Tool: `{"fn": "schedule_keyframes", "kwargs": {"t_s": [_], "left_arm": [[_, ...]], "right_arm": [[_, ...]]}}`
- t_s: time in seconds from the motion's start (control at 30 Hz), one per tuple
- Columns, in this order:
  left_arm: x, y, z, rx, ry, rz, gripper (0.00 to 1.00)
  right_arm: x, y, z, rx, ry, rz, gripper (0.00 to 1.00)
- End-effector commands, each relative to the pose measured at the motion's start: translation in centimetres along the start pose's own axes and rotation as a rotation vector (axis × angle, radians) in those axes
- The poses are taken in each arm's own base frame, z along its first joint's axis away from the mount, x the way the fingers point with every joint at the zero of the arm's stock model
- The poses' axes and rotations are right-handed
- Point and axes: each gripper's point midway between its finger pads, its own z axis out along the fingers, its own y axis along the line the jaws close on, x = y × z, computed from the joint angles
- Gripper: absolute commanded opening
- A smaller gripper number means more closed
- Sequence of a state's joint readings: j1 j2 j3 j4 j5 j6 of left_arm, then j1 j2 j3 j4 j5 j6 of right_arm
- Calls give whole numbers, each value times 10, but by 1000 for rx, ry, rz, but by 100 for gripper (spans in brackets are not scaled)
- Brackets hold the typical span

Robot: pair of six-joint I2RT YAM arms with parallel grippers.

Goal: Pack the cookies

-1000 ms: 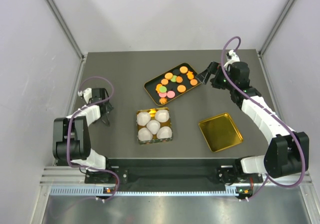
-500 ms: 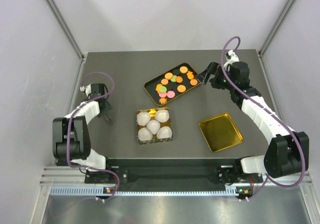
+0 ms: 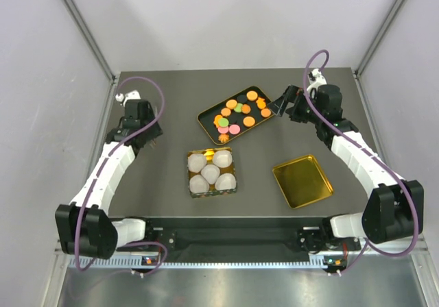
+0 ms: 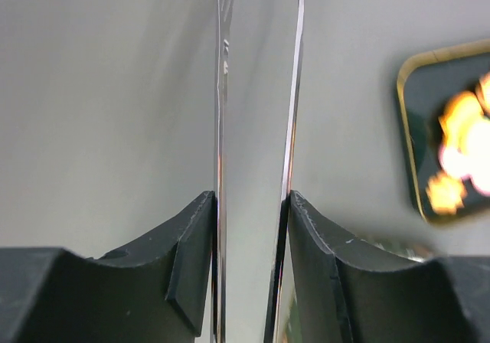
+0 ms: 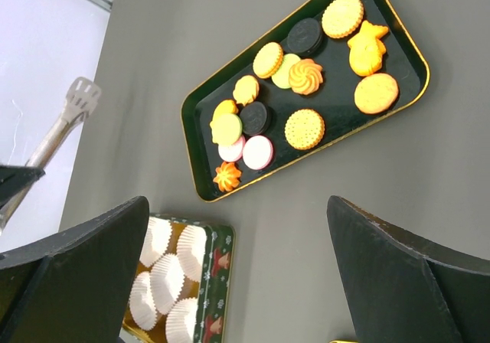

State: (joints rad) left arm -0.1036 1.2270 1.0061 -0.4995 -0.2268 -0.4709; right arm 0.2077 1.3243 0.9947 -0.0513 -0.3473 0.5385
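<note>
The cookies (image 3: 236,114), mostly orange with a few pink, green and dark ones, lie on a black gold-rimmed tray (image 3: 206,120) at the table's middle back. They also show in the right wrist view (image 5: 306,75) and, blurred, in the left wrist view (image 4: 459,151). My left gripper (image 3: 149,134) is left of the tray and shut on metal tongs (image 4: 222,90), whose two arms run forward between my fingers. The tongs' tip shows in the right wrist view (image 5: 65,121). My right gripper (image 3: 280,105) is open and empty, just right of the tray, with its jaws wide apart (image 5: 237,201).
A green Christmas tin (image 3: 194,192) holding several white paper cups (image 3: 211,172) sits in front of the tray; it also shows in the right wrist view (image 5: 222,282). A gold tin lid (image 3: 302,181) lies at the front right. Grey walls enclose the table.
My left arm has risen and swung back and rightwards from the near left, carrying the tongs. The right arm has not moved.
</note>
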Motion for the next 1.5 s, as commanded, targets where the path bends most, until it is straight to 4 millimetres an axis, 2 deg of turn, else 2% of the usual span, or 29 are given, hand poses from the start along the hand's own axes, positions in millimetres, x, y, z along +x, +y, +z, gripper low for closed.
{"fn": "schedule_keyframes", "kwargs": {"t_s": [0.0,0.03,0.1,0.17,0.2,0.33,0.5,0.63,0.9,1.23,1.47], "left_arm": [[-3,-18,-24,44,9,70,47],[-4,-31,-31,76,1,93,47],[-8,-43,-40,99,-5,116,47],[-4,-62,-48,133,5,157,47],[-9,-71,-53,152,-8,164,47],[0,-108,-68,223,5,224,46],[17,-144,-68,277,44,277,45],[41,-169,-64,294,83,343,45],[65,-195,-58,331,123,403,47],[80,-203,-38,303,149,441,47],[83,-206,-34,304,157,453,50]], "right_arm": [[-8,14,4,-52,-21,-15,100],[-9,14,3,-53,-23,-15,100],[-8,14,4,-54,-19,-12,100],[-7,14,4,-54,-16,-11,100],[-7,14,4,-55,-16,-13,100],[-7,14,4,-55,-16,-14,100],[-6,14,5,-58,-11,-14,100],[-6,14,6,-56,-10,-13,100],[-6,15,6,-60,-11,-16,100],[-6,16,6,-66,-6,-18,100],[-6,16,6,-69,-4,-20,100]]}}
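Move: Out to the left hand's right, about 25 cm over, 6 cm farther out and 16 cm below, lies the green cookie at the tray's left end; this hand already holds the metal tongs. The pink cookie lies about 28 cm right and 3 cm ahead, the orange star cookie 24 cm right and level with the hand. The tin of paper cups is 20 cm right and 12 cm back. From the right hand the green cookie is some 19 cm left and 1 cm back, well below. Swinging the tongs to the right, the left hand travels some 21 cm from the bare left side of the table towards the tray, arching up about 6 cm and then sinking to just below its starting height. The wrist turns about 30 degrees clockwise and tips farther down, bringing the tong tips over the green cookie; the fingers keep their part-open hold. ##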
